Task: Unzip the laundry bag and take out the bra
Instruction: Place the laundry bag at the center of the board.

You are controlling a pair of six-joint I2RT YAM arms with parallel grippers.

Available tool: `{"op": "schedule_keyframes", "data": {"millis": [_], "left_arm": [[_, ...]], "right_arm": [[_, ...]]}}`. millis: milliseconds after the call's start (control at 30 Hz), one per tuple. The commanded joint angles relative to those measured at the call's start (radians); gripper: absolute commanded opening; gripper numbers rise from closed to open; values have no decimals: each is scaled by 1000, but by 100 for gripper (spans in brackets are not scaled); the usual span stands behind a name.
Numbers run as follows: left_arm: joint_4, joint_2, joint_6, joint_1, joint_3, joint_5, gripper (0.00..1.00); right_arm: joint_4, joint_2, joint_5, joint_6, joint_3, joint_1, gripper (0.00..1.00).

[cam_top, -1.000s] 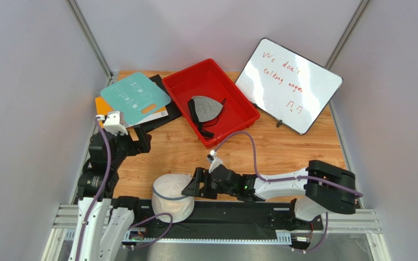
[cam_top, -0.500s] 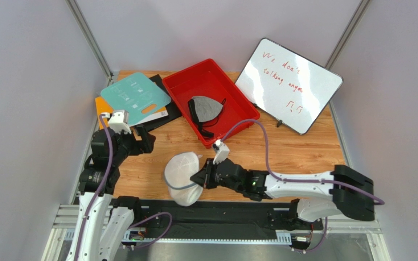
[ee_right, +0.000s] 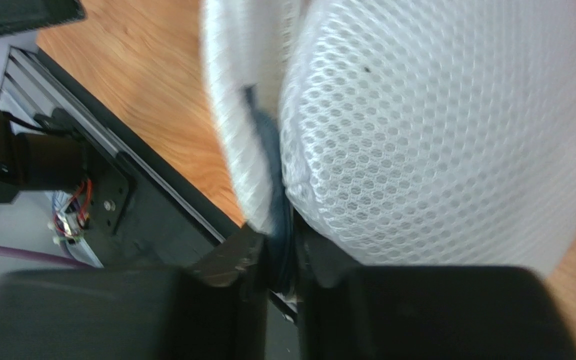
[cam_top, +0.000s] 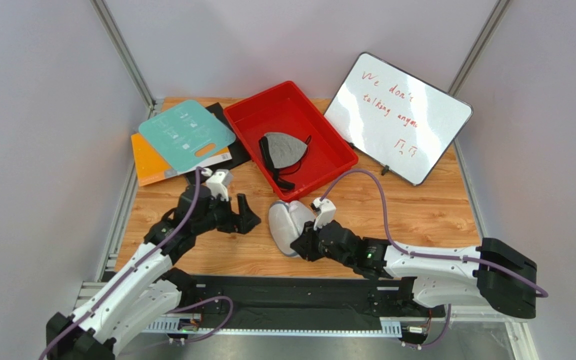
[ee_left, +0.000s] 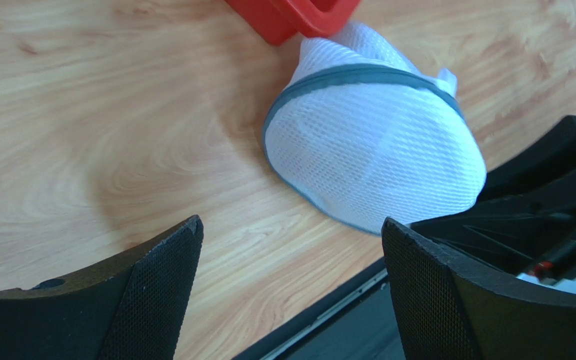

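Observation:
The laundry bag, a white mesh dome with a grey zipper band, lies tipped on its side on the wooden table just in front of the red bin. My right gripper is shut on its rim; in the right wrist view the fingers pinch the zipper band where the two mesh halves meet. My left gripper stands open a little to the left of the bag, with nothing between its fingers; the bag lies ahead of them. The bra is in the red bin.
A red bin behind the bag holds a grey bra with black straps. A whiteboard leans at the back right. A teal folder and an orange board lie back left. A black rail runs along the near edge.
The right gripper closed on the bag's rim and carried it from the near edge up and right toward the red bin. The left arm swung in from the left edge toward the bag.

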Motion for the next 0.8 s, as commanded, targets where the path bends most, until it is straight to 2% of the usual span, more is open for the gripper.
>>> {"op": "schedule_keyframes", "data": {"millis": [0, 67, 100, 200, 333, 433, 600, 767], "left_arm": [[127, 62, -65, -93, 25, -72, 94], [136, 71, -65, -98, 22, -87, 93], [146, 71, -68, -98, 15, -90, 94], [182, 75, -77, -98, -6, -95, 94], [227, 98, -70, -98, -5, -80, 94], [279, 116, -48, -101, -6, -32, 94], [359, 154, 19, -130, -14, 74, 94], [488, 226, 58, -199, -12, 160, 95]], "right_arm": [[-38, -19, -61, 106, -89, 3, 37], [-86, -72, -36, 107, -105, 16, 51], [-150, -97, -29, 100, -105, 19, 62], [-290, -204, -4, 57, -71, 22, 73], [-448, -360, -2, -3, 9, 22, 82], [-510, -426, -22, -40, 58, 22, 83], [-510, -454, -16, -106, 102, 20, 89], [-447, -407, -30, -169, 109, -36, 89]]}}
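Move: The right hand's nearly shut fingers hold the laundry bag by its blue-trimmed edge; the bag's middle is about 5 cm ahead, 2 cm left and 4 cm lower. The red tray's middle lies some 33 cm ahead and 1 cm left of that hand, with the grey mask in it about 30 cm ahead and 3 cm left. From the open left hand, the bag is about 2 cm ahead, 10 cm right and 9 cm lower. Right hand dips back-right, opens off the bag, then rises about 10 cm; left hand edges right towards bag. ##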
